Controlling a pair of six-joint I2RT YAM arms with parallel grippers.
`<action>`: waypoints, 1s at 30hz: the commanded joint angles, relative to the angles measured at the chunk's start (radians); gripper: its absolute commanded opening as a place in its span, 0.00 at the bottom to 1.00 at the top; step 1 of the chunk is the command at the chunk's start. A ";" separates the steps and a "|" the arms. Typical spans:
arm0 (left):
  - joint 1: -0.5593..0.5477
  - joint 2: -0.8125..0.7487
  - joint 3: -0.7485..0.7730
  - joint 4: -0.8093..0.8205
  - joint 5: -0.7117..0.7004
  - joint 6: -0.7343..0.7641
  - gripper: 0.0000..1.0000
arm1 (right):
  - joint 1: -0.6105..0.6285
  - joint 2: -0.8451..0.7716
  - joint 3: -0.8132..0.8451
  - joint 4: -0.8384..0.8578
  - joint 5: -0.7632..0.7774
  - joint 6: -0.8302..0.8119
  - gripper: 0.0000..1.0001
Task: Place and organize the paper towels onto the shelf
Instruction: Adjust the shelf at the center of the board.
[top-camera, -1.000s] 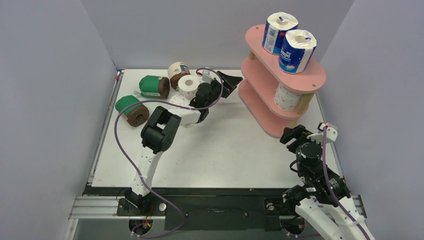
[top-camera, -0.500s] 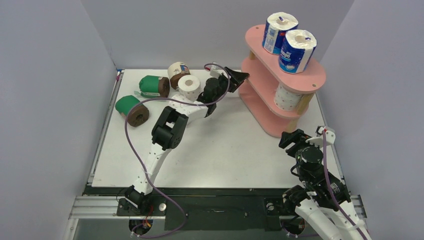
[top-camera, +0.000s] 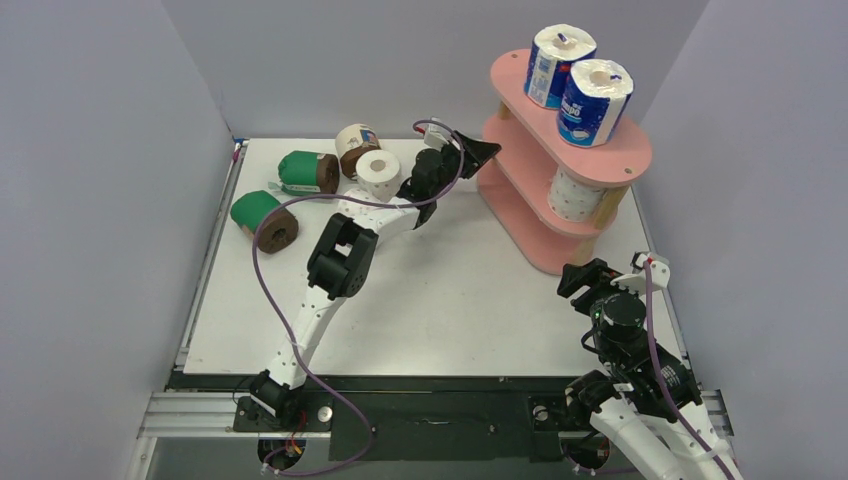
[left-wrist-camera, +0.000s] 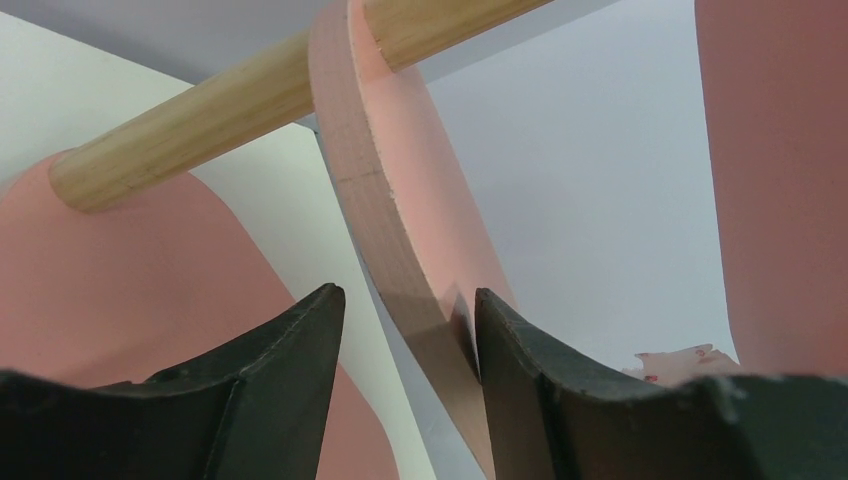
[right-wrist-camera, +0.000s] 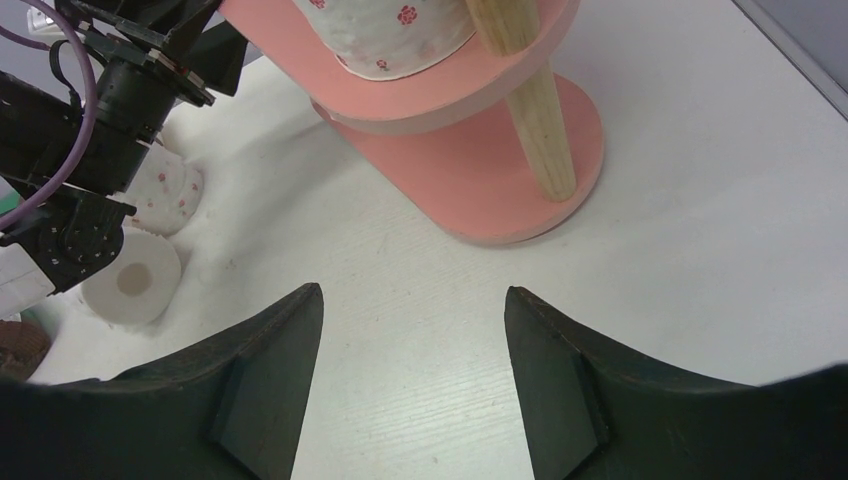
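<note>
The pink shelf (top-camera: 520, 215) stands at the back right. Two blue-white paper towels (top-camera: 560, 62) (top-camera: 596, 100) sit on its top board, and a pink-dotted roll (top-camera: 575, 195) (right-wrist-camera: 385, 25) on the middle board. Two green rolls (top-camera: 308, 172) (top-camera: 262, 220), a cream-wrapped roll (top-camera: 355, 147) and a white roll (top-camera: 378, 172) lie at the table's back left. My left gripper (top-camera: 480, 155) (left-wrist-camera: 405, 292) is open, straddling the middle board's edge (left-wrist-camera: 380, 200); the board touches the right finger only. My right gripper (top-camera: 585, 275) (right-wrist-camera: 410, 295) hangs open and empty over the table by the shelf's near end.
A wooden post (left-wrist-camera: 250, 100) joins the boards just beyond the left jaws; another post (right-wrist-camera: 530, 100) stands at the shelf's near end. A pink-dotted roll (right-wrist-camera: 165, 195) stands beside the left arm, hidden by it from above. Grey walls close in on three sides.
The left arm reached right to the shelf's middle board and its jaws narrowed around the board's edge. The right arm barely moved.
</note>
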 joint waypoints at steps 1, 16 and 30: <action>-0.002 0.015 0.070 0.015 0.008 0.028 0.44 | -0.005 -0.012 -0.003 0.012 0.003 -0.012 0.63; 0.018 -0.105 -0.146 0.201 -0.018 0.011 0.00 | -0.004 0.009 0.000 0.009 0.030 -0.006 0.62; 0.030 -0.346 -0.533 0.439 -0.165 0.073 0.00 | -0.005 0.046 0.015 0.014 0.110 0.029 0.60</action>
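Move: Between the left fingertips, about 1 cm ahead and 1 cm right, lies the far-left edge of the shelf's middle board. On that board the flower-patterned roll stands some 17 cm right and 12 cm back. On the top board, about 20 cm higher, one blue roll is roughly 5 cm right and 3 cm ahead, the other 12 cm right and 5 cm back. From the right hand that edge is some 30 cm ahead and 15 cm left. Closing on the middle board's edge, one finger above and one below, the left gripper rises about 1 cm and pinches it. Keeping that grip, the left hand then drags the shelf's far end to the left and back towards the base, about 4 cm each way and gathering speed, with only a slight roll of the wrist. ##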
